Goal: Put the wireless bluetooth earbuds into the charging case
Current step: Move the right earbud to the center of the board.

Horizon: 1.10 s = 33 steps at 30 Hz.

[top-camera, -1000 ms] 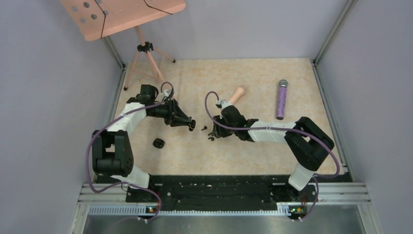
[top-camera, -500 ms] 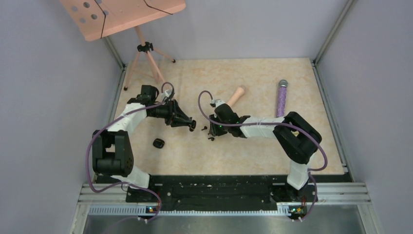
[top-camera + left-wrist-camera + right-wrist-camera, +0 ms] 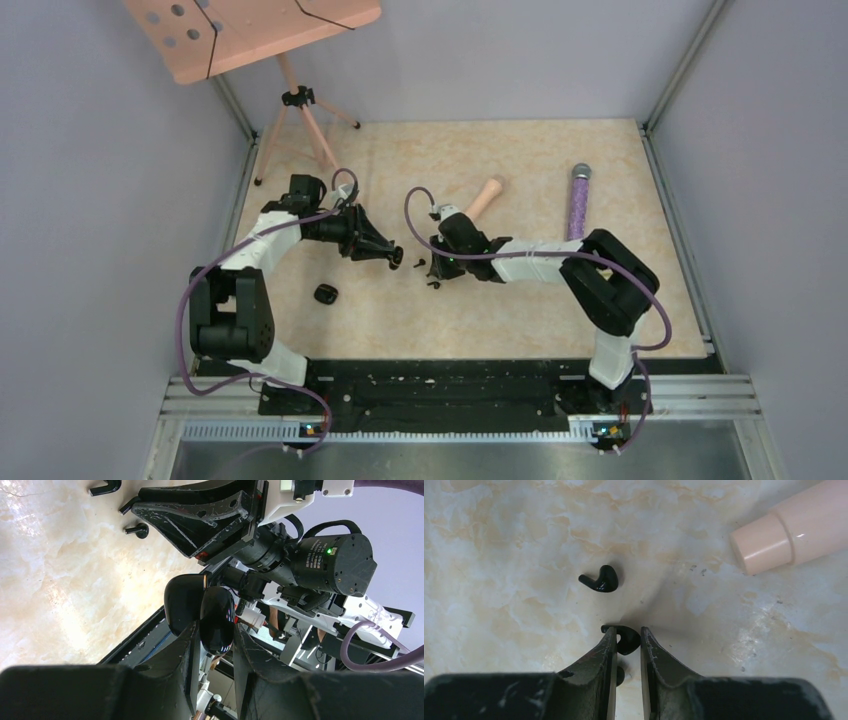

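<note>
My left gripper (image 3: 216, 630) is shut on the charging case (image 3: 217, 615), a glossy black pebble held off the table with its lid (image 3: 181, 605) swung open beside it. In the top view this left gripper (image 3: 395, 255) faces my right gripper (image 3: 432, 272) at the table's middle. Low over the table, the right gripper (image 3: 628, 632) has its fingertips closed on a tiny black earbud (image 3: 629, 641). A second earbud (image 3: 601, 579) lies loose just ahead of the right fingertips. The case's inside is not visible.
A black rounded lump (image 3: 325, 294) lies near the left arm's base side. A peach cylinder (image 3: 487, 194) lies behind the right gripper, and a purple stick (image 3: 578, 204) lies to the right. A tripod with a wooden board (image 3: 300, 97) stands at the back left.
The right arm slid a little left, and its jaws narrowed onto the earbud. The left arm and the case have stayed still.
</note>
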Tool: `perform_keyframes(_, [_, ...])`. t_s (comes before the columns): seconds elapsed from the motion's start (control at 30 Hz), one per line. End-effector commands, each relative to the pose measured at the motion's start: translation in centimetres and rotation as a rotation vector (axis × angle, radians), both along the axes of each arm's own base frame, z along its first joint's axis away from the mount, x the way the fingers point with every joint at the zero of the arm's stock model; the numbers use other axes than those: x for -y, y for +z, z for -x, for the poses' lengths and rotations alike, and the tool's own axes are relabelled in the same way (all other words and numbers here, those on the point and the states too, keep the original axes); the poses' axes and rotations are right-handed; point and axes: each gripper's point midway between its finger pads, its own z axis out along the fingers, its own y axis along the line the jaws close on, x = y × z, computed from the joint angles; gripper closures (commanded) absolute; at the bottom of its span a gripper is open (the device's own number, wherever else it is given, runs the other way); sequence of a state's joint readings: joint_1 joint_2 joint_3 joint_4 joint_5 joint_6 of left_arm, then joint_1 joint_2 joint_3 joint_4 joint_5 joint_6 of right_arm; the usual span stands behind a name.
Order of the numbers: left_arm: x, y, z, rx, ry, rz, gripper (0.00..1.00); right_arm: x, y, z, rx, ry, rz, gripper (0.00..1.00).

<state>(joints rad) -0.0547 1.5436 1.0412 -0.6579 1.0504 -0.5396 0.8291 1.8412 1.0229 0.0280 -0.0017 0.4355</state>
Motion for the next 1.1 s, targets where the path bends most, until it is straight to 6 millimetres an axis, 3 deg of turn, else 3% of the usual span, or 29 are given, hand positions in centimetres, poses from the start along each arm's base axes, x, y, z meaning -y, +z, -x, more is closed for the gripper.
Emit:
perform_keyframes(0.0, [0.1, 1.5, 0.2, 0.06, -0.017, 0.025, 1.0, 1.7, 1.5, -0.1, 0.051, -0.028, 0.051, 0.86])
perform_keyframes(0.17, [0.0, 1.4, 0.4, 0.058, -0.018, 0.023, 1.0, 4.2, 1.9, -0.4, 0.071, -0.078, 0.072, 0.85])
perform_keyframes(0.27, [0.0, 1.3, 0.4, 0.059, -0.018, 0.023, 1.0, 4.5, 2.6, -0.6, 0.088, -0.086, 0.07, 0.72])
perform_keyframes(0.37, [0.0, 1.6, 0.3, 0.066, -0.015, 0.022, 1.0, 3.4, 3.8, -0.8, 0.099, -0.074, 0.011, 0.65])
perform_keyframes(0.47, [-0.3, 1.8, 0.1, 0.074, -0.004, 0.018, 1.0, 2.1, 5.1, -1.4, 0.116, -0.079, -0.05, 0.64])
perform_keyframes(0.63, [-0.7, 1.8, 0.3, 0.075, 0.004, 0.015, 1.0, 0.1, 5.6, -1.8, 0.11, -0.063, -0.091, 0.64])
perform_keyframes(0.93, [-1.6, 2.1, 0.1, 0.086, 0.038, 0.014, 1.0, -3.0, 4.5, -2.8, 0.088, -0.07, -0.125, 0.6])
perform_keyframes(1.07, [-2.3, 2.1, 0.0, 0.085, 0.058, 0.019, 1.0, -3.5, 2.7, -3.3, 0.084, -0.082, -0.064, 0.58])
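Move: The right gripper already pinches the right earbud down at the board; the spot to take it to is about 4 cm to its right, level with it. A far earbud lies some 2 cm ahead and 2 cm left of the hand, a near earbud about 2 cm back and 1 cm right. The peach baton's middle is roughly 13 cm ahead and 9 cm right. From the left hand, the spot is about 10 cm right and 15 cm below. Draw the pinched right earbud about 4 cm to the right along the board and open the right fingers to let it go there. Then lift clear and swing back left some 5 cm and a little forward, fingers open, arching over and starting down towards the far earbud. Near the end, ease the left hand about 2 cm left and up, still gripping the open case. ##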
